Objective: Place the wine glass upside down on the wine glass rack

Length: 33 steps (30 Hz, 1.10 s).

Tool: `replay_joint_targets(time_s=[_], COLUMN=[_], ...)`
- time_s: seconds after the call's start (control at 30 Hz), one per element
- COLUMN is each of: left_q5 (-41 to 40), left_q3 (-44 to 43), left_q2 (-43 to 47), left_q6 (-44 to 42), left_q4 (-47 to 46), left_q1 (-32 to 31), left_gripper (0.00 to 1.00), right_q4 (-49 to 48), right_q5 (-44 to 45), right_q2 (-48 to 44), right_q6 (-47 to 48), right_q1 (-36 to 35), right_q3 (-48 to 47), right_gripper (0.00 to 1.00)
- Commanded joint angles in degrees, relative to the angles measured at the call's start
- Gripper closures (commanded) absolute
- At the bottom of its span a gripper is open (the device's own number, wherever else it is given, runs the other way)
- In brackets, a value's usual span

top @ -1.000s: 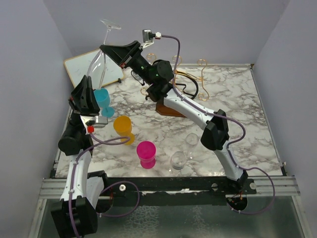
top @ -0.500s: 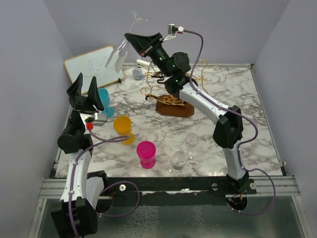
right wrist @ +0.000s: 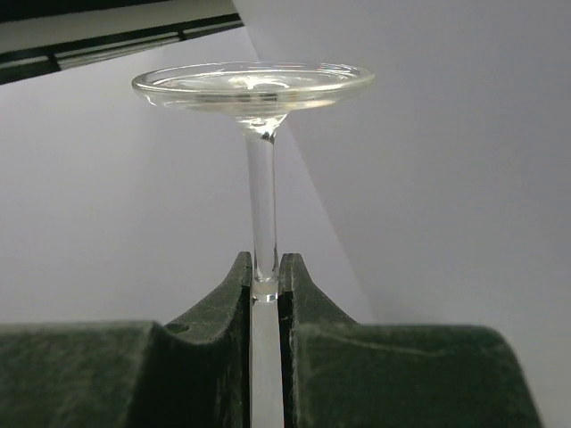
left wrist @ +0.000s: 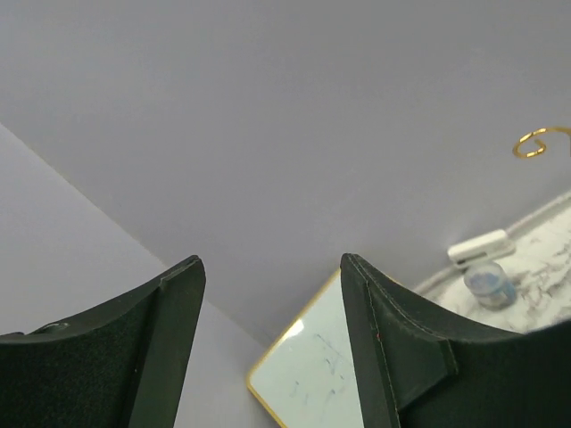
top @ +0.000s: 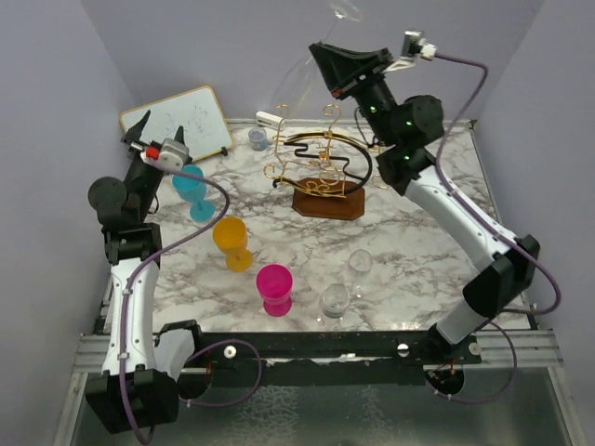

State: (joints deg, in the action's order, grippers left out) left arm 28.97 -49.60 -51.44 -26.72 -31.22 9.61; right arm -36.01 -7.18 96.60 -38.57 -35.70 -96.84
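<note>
A clear wine glass (top: 296,82) hangs upside down high above the back of the table, foot (top: 344,11) on top and bowl below. My right gripper (top: 323,58) is shut on its stem; in the right wrist view the stem (right wrist: 261,196) is pinched at the gripper's (right wrist: 265,265) tips, with the round foot (right wrist: 254,82) above. The wine glass rack (top: 321,165), gold wire on a brown wooden base (top: 327,204), stands just below and right of the bowl. My left gripper (top: 156,132) is open and empty at the far left, apart from the glass; its fingers (left wrist: 384,303) frame a whiteboard.
On the marble table (top: 437,214) stand a blue cup (top: 193,190), an orange cup (top: 231,242), a pink cup (top: 275,288) and two clear glasses (top: 336,299) (top: 361,262). A whiteboard (top: 177,119) leans at the back left, by a small jar (top: 257,137) and a white eraser (top: 269,118).
My left gripper opened, let go of the glass bowl and moved toward the back. The right arm swung the glass up and to the right, over the rack.
</note>
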Motion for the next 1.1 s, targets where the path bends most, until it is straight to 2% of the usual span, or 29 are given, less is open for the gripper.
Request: replay_joint_targets(time_s=[0.0,0.13,0.27,0.33,0.37,0.5,0.67,0.77,0.9,0.97,1.07], left_q5=[-5.75,-7.82,-8.7,-7.8,-7.81,-7.98,-7.23,-6.46,-7.11,-8.04,-10.02], left_q3=[-10.59,-21.7,-30.67,-33.19,-34.15,-36.02,-37.84,-38.74,-38.03,-38.02,-38.4], left_q2=[-4.58,-10.54,-16.3,-18.16,-18.82,-19.91,-19.59,-20.32,-20.82,-21.14,-21.6], left_q6=[3.48,8.34,13.58,15.07,16.01,17.91,17.08,18.26,18.47,18.87,18.94], left_q4=[28.1,43.93,55.84,60.08,61.34,65.18,70.49,74.59,76.51,76.83,76.84], left_q1=[-0.39,-0.48,-0.4,-0.55,-0.5,-0.47,-0.5,-0.66,-1.51,-1.7,-1.77], left_gripper=[0.34,0.31,0.27,0.06,0.01,0.01,0.01,0.01,0.01,0.01,0.01], right_q4=[6.32,9.48,11.73,11.84,11.36,10.01,12.81,9.96,5.32,8.8,5.38], right_q5=[3.34,5.39,7.8,6.38,4.76,2.96,6.06,8.0,4.71,4.82,5.61], right_q2=[-9.87,-15.05,-15.89,-15.44,-15.08,-14.08,-10.71,-9.34,-8.14,-6.52,-5.25], right_q6=[14.84,17.0,20.73,20.66,20.34,21.62,26.86,29.97,36.94,37.36,37.31], right_q1=[4.11,11.28,17.43,20.93,22.57,25.84,27.35,28.28,28.33,28.32,28.41], right_q3=[6.4,11.88,12.21,12.49,12.91,14.85,14.28,15.91,18.16,15.81,17.06], right_gripper=[0.99,0.99,0.99,0.99,0.99,0.99,0.99,0.99,0.99,0.99,0.99])
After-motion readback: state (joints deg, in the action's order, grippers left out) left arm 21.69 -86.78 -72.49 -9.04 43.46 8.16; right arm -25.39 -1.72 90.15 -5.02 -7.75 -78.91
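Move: My right hand holds the upside-down wine glass by its stem, high on the near side of the rack. The rack's middle is about 10 cm ahead, 3 cm right and 37 cm below; a clear glass on the table sits about 14 cm back, 12 cm right and 50 cm down. From my empty left hand the rack is some 16 cm ahead, 42 cm right and 28 cm below, and the turquoise glass 9 cm ahead, 1 cm left and 38 cm down. I swing the held glass about 26 cm to the right, then carry it forward and down some 15 cm to just beside the rack's right end, turning my right wrist clockwise until the fingers point mostly forward and keeping the stem pinched. My empty left hand reaches slightly forward, then draws back while sinking about 12 cm, tipping downward and opening fully. ##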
